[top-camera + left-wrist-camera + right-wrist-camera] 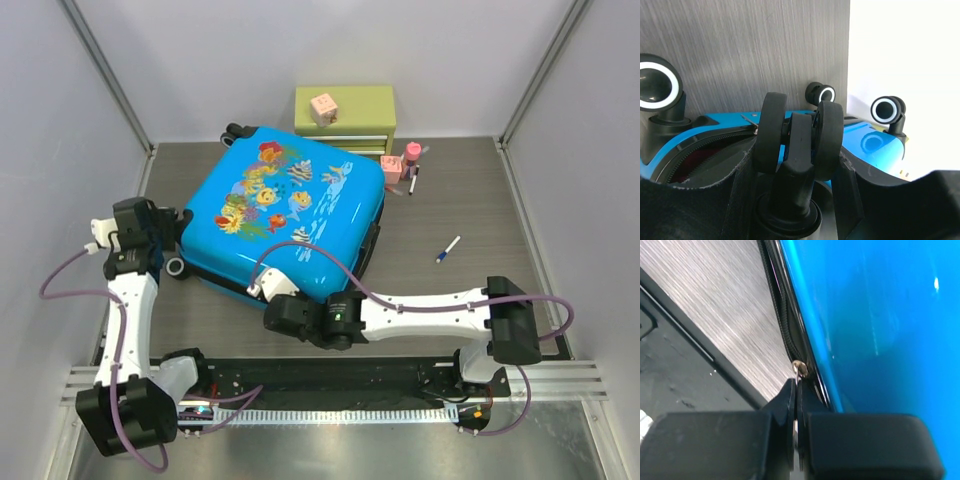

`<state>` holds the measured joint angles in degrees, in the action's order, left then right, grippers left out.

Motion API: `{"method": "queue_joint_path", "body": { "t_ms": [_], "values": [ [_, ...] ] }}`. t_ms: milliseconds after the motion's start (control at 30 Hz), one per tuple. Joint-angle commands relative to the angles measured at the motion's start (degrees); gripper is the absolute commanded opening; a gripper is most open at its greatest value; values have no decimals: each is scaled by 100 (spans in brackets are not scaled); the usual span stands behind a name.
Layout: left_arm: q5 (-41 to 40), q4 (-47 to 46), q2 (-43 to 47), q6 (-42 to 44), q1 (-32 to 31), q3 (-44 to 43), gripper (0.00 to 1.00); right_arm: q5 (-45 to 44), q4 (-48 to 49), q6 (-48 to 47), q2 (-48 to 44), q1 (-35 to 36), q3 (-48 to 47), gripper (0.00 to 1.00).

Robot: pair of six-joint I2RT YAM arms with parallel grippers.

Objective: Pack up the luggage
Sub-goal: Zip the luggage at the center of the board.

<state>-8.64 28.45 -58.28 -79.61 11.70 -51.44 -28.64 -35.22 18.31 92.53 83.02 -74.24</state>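
The luggage [285,205], a bright blue fish-print suitcase, lies flat in the middle of the table, its lid down but still partly unzipped. My left gripper [168,250] is at its left corner. In the left wrist view its fingers [735,192] press on both sides of a black double wheel [797,132] of the luggage [875,142]. My right gripper [262,288] is at the near edge. In the right wrist view the right gripper [798,390] is shut on the metal zipper pull [799,369], beside the black zipper track [782,305] and the blue shell [880,315].
A green drawer chest [345,118] with a pink cube [322,108] on top stands behind the luggage. A pink bottle [412,155] and a pen [412,182] lie by it. Another pen [448,249] lies to the right. Walls close in both sides.
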Motion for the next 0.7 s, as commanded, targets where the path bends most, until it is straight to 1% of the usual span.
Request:
{"method": "queue_joint_path", "body": {
  "t_ms": [0,367,667],
  "values": [
    [372,-243,616,-1056,-221,-24,0,201,2256,15,72,-14,-838,1],
    [328,20,696,-863,-520,-15,0,579,2591,-125,458,-41,-1136,1],
    [311,363,555,-283,-801,-243,0,983,2819,-442,1012,-111,-1743,1]
  ]
}}
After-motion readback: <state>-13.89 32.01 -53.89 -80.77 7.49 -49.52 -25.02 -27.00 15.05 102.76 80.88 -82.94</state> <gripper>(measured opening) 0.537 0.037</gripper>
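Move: Pinched in the right fingers, the zipper pull is on the luggage's near side, with the near-left corner about 12 cm to the left and 4 cm ahead. The lower wheel is some 16 cm left, 5 cm ahead and 8 cm below the right hand. The left fingers already hold the upper wheel; from them the zipper pull is roughly 14 cm back, 12 cm right and 6 cm lower. Dragging the pinched zipper pull to the left along the luggage's near side towards the near-left corner, the right hand goes about 7 cm, edging slightly forward at nearly constant height and rolling some 5 degrees so its left side rises. The left hand keeps its grip on the upper wheel and draws it back about 2 cm and a little to the right. ##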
